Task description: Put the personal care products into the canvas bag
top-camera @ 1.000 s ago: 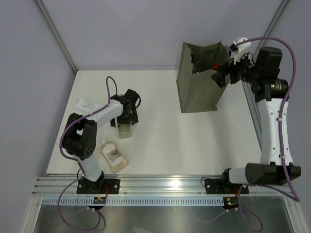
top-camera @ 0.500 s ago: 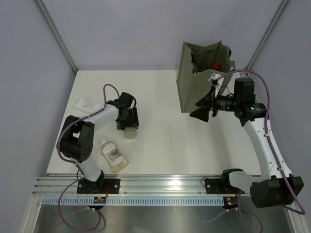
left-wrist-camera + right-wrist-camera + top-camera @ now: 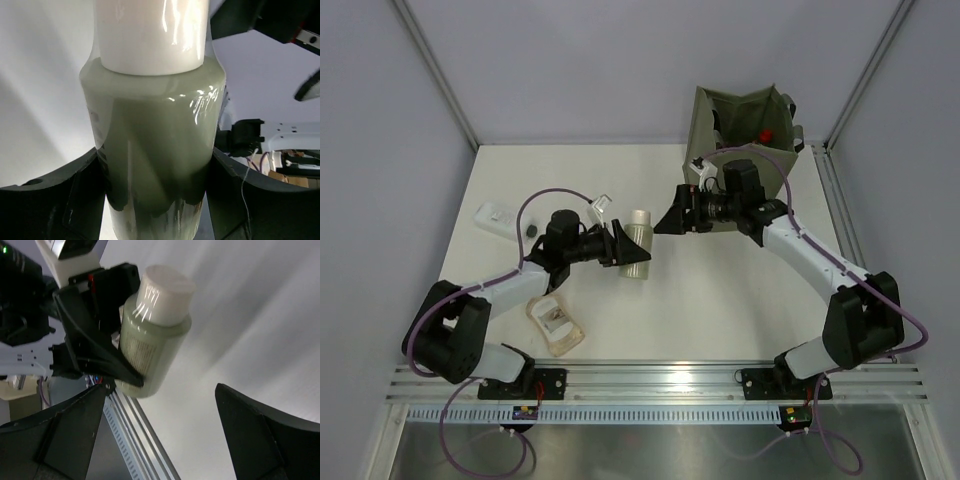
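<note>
My left gripper point(image 3: 623, 247) is shut on a silvery pale-green bottle point(image 3: 638, 252) with a white cap, holding it above the middle of the table. In the left wrist view the bottle point(image 3: 155, 135) fills the space between both fingers. My right gripper point(image 3: 670, 222) stands open just right of the bottle, facing it without touching. In the right wrist view the bottle point(image 3: 152, 345) sits ahead of the open gripper point(image 3: 160, 432). The olive canvas bag point(image 3: 704, 128) stands at the back right with a red-capped bottle point(image 3: 765, 135) inside. A clear amber pouch point(image 3: 555, 325) and a flat white bottle point(image 3: 498, 215) lie at the left.
A small dark object point(image 3: 531, 232) lies beside the flat white bottle. The right arm point(image 3: 800, 250) stretches across in front of the bag. A metal rail point(image 3: 660, 378) runs along the near table edge. Grey walls close in the back and sides.
The left gripper shut on the bottle, lifted it and carried it right to the table's middle. The right arm swung away from the bag, leftward toward the bottle.
</note>
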`<state>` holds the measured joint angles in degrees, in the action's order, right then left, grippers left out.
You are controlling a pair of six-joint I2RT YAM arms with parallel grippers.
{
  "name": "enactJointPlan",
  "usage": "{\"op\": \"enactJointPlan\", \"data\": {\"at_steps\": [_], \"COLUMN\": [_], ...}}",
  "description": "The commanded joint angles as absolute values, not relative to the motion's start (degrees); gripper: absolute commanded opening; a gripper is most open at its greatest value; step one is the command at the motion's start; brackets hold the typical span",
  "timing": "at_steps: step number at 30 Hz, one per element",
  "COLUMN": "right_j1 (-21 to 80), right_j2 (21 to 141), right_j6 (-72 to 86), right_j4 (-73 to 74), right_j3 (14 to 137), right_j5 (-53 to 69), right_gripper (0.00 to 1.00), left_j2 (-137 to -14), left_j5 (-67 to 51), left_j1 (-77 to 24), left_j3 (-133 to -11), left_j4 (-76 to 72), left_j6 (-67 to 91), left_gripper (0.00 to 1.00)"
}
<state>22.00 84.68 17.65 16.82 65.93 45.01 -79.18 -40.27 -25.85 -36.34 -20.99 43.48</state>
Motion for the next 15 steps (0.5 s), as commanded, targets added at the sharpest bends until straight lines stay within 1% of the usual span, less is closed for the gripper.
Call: {"op": "enactJointPlan", "data": {"at_steps": [1,7,11,13,14,15], "right_j1": [25.8,33.0,34.1,34.1,34.1,34.1], "right_j2": [84.2,89.1,91.8,92.5,92.5,92.4], "right_j6": [32.4,34.5,35.5,36.2,36.2,35.9], "right_j4": [4.7,5.3,5.7,5.1,4.5,4.0], "right_j3": [65.6,66.7,68.8,69.3,69.3,69.3], "right_j5": [34.1,29.3,30.9,33.2,34.2,35.5], "right_gripper": [0.99,1.00,0.99,0.85,0.77,0.56], "left_j2": [-79.0,-80.8,-80.5,-80.0,-79.8,-79.5], "left_j5": [-46.8,-46.9,-46.8,-46.2,-46.1,-45.8], "left_j1": [-27.3,-29.1,-29.7,-29.8,-29.8,-29.8], "left_j3": [-37.7,-40.1,-40.3,-40.0,-40.0,-40.1], "left_j4": [-41.6,-45.3,-46.9,-47.3,-47.1,-46.7], "left_j6": [49.3,52.1,53.7,54.1,54.0,53.8], "left_gripper": [0.00,0.00,0.00,0.00,0.02,0.04]}}
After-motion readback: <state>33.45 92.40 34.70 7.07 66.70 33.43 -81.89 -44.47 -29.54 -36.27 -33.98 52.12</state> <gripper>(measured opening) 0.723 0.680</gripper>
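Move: The left hand already holds the green bottle by its body, cap up. From the right hand, open and pointing left, the bottle's middle lies about 10 cm to its left, level fore and aft, and roughly 8 cm below. The canvas bag stands some 14 cm ahead and 19 cm to the right of the right hand. For the left hand, the right gripper is about 10 cm to the right and 8 cm higher; the amber bottle lies about 13 cm back, 19 cm left and 12 cm below. The right fingers close around the green bottle just below its white cap, pinching it crosswise above the left fingers, after the right hand has gone about 7 cm left and, towards the end, 3 cm down. The left hand keeps its grip and carries the bottle to meet them, some 3 cm right and as much up, drifting slightly back with a small tilt. ##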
